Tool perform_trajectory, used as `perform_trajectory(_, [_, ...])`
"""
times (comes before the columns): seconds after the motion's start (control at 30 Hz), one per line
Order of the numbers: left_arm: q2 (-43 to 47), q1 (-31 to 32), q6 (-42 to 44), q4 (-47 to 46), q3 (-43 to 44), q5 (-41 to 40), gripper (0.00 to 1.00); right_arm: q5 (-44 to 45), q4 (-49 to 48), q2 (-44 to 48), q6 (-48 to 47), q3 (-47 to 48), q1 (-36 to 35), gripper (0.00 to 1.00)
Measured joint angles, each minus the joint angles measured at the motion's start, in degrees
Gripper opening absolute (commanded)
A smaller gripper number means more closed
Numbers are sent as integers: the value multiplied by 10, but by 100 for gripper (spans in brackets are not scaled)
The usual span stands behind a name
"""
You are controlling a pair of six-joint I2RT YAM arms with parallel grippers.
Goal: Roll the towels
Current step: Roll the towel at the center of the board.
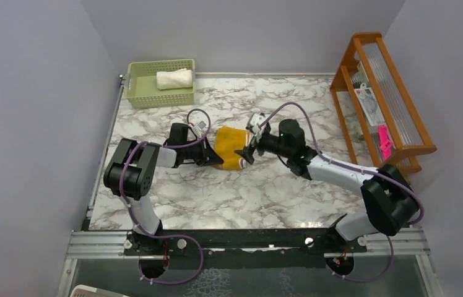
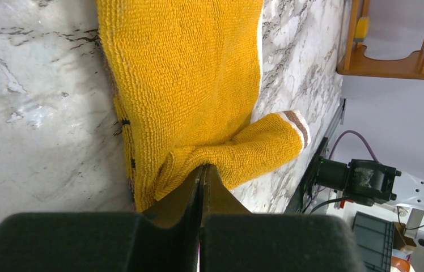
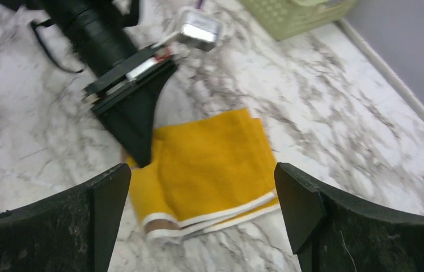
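Observation:
The mustard-yellow towel (image 1: 232, 146) lies folded mid-table, its white-and-brown border toward the right arm. My left gripper (image 1: 216, 160) is shut, pinching a fold at the towel's near left edge (image 2: 198, 153). My right gripper (image 1: 246, 154) is open and hovers at the towel's right end; in its wrist view the towel (image 3: 215, 161) lies between the wide-apart fingers (image 3: 297, 204). The cream-white towel (image 1: 174, 78) lies rolled in the pale green basket (image 1: 148, 96) at the back left.
A wooden rack (image 1: 385, 99) with papers and a pink item stands along the right wall. Bare marble tabletop (image 1: 229, 198) spreads in front of the towel. The left gripper shows in the right wrist view (image 3: 133, 113).

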State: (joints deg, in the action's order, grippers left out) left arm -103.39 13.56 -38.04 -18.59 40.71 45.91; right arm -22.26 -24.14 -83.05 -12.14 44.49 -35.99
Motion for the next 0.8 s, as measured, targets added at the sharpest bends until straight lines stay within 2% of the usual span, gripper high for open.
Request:
perform_trajectory(0.07, [0, 0, 0, 0, 0, 0, 0, -5, 4, -5, -43, -13, -30, 98])
perform_trajectory(0.2, [0, 0, 0, 0, 0, 0, 0, -14, 28, -5, -148, -59, -102, 84])
perform_trajectory(0.47, [0, -1, 0, 0, 0, 0, 0, 27, 75, -71, -325, -52, -129, 79])
perform_trajectory(0.8, [0, -1, 0, 0, 0, 0, 0, 62, 74, -149, -402, -15, -144, 65])
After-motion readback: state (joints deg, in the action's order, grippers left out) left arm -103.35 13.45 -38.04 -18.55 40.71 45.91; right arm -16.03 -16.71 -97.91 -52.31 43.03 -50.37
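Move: The rolled near edge of the orange towel lies about 15 cm below the right hand, some 3 cm back and 4 cm to its left. The towel's flat part stretches out beyond it, its middle about 4 cm ahead and 4 cm left of that hand. The left gripper is 8 cm left and 1 cm back, 14 cm lower. From the left hand, the rolled edge's middle is 4 cm right, level fore and aft, 1 cm below. Back and down, swinging about 8 cm towards the base with a little leftward drift, the right hand then sinks nearly straight to the roll, some 14 cm lower in all, and eases forward 1–2 cm at the end. Its fingers tip downward and turn counter-clockwise, closing partway from wide open to straddle the roll, the far one reaching its right end. The left hand stays, shut fingertips still on the roll. ##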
